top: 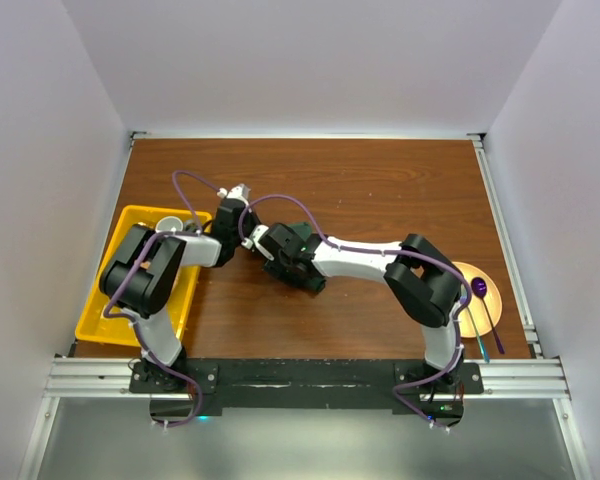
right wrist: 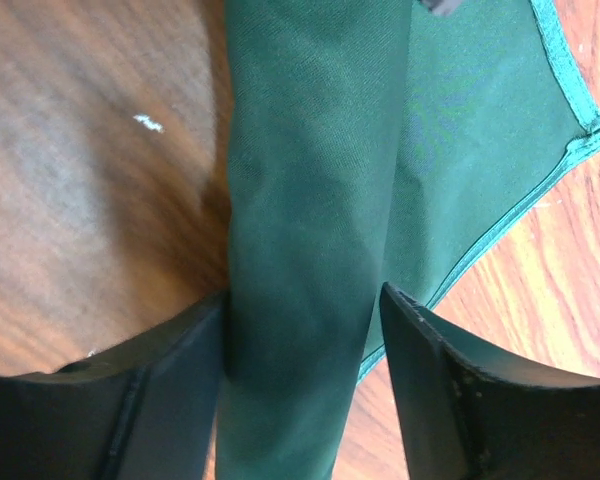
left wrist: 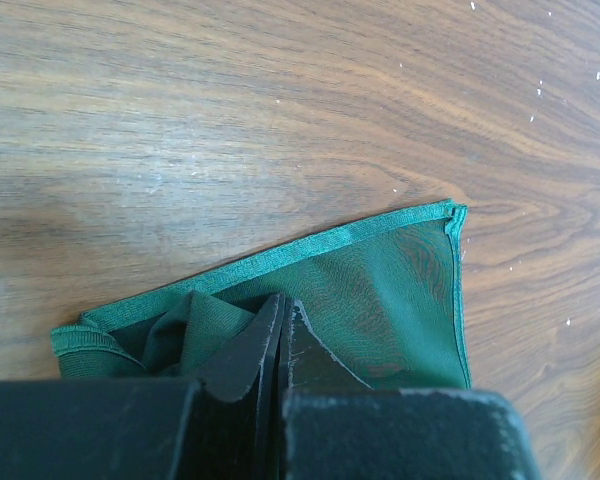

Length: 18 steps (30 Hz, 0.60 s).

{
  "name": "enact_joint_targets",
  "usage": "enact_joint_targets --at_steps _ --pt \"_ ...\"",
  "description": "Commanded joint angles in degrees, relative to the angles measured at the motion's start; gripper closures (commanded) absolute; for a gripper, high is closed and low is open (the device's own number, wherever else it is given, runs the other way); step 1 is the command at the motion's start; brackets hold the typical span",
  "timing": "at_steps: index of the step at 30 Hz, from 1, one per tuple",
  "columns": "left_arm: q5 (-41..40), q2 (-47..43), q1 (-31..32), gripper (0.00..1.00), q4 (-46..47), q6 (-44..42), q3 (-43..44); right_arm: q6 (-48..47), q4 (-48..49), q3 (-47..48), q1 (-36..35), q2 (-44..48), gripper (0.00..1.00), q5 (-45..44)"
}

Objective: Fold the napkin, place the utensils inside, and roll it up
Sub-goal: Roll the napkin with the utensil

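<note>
The green napkin (left wrist: 380, 290) lies on the wooden table, one hemmed corner flat and the rest bunched into a roll (right wrist: 305, 200). My left gripper (left wrist: 283, 305) is shut, its tips resting against the cloth next to a raised fold; no cloth shows between them. My right gripper (right wrist: 303, 295) is open astride the roll. Its left finger (right wrist: 185, 350) touches the roll and its right finger (right wrist: 430, 350) stands a little off it. In the top view the arms hide the napkin. The utensils (top: 480, 340), thin sticks and a purple spoon (top: 480, 288), lie at the far right.
An orange plate (top: 463, 272) sits at the right edge under the spoon. A yellow tray (top: 130, 225) holding a white cup (top: 168, 224) stands at the left. Both arms meet over the middle of the table (top: 380, 190).
</note>
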<state>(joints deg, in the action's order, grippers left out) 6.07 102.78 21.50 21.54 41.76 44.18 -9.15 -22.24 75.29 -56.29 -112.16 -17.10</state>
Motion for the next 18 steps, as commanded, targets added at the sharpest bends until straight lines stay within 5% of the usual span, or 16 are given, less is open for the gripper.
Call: enact_joint_targets --at_steps 1,8,13,15,18 --pt "0.44 3.39 -0.23 1.0 -7.83 -2.21 0.37 -0.26 4.83 -2.16 -0.22 -0.52 0.4 -4.17" --pt "1.32 4.44 -0.23 1.0 -8.18 -2.47 1.34 0.88 6.07 -4.27 -1.01 0.1 0.42 -4.34" --pt "2.11 4.1 -0.23 1.0 -9.23 -3.87 2.83 3.52 5.37 -3.83 -0.66 -1.22 0.67 -2.41" --pt "2.28 3.48 -0.23 1.0 -10.02 -4.31 3.71 5.79 5.1 -3.48 -0.31 -1.31 0.89 0.39" --pt "2.72 1.55 -0.31 1.0 -11.25 -5.1 4.85 8.69 5.45 -3.74 0.83 -1.4 1.0 6.54"
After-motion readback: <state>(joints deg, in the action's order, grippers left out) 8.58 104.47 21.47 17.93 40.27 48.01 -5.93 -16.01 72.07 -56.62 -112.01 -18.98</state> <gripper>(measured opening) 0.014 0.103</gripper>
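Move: The right hand is astride the rolled napkin, whose middle lies about 1 cm ahead, 2 cm left and 1 cm below. The napkin's loose flap spreads about 6 cm ahead and 1 cm left of that hand; farther off, the white cup is 9 cm ahead, 30 cm left, and the yellow tray 1 cm back, 35 cm left. From the left hand, the roll's middle is about 6 cm back and 6 cm right, about level in height. The right fingers close around the rolled napkin and pinch it, sinking about half a centimetre towards the table. ##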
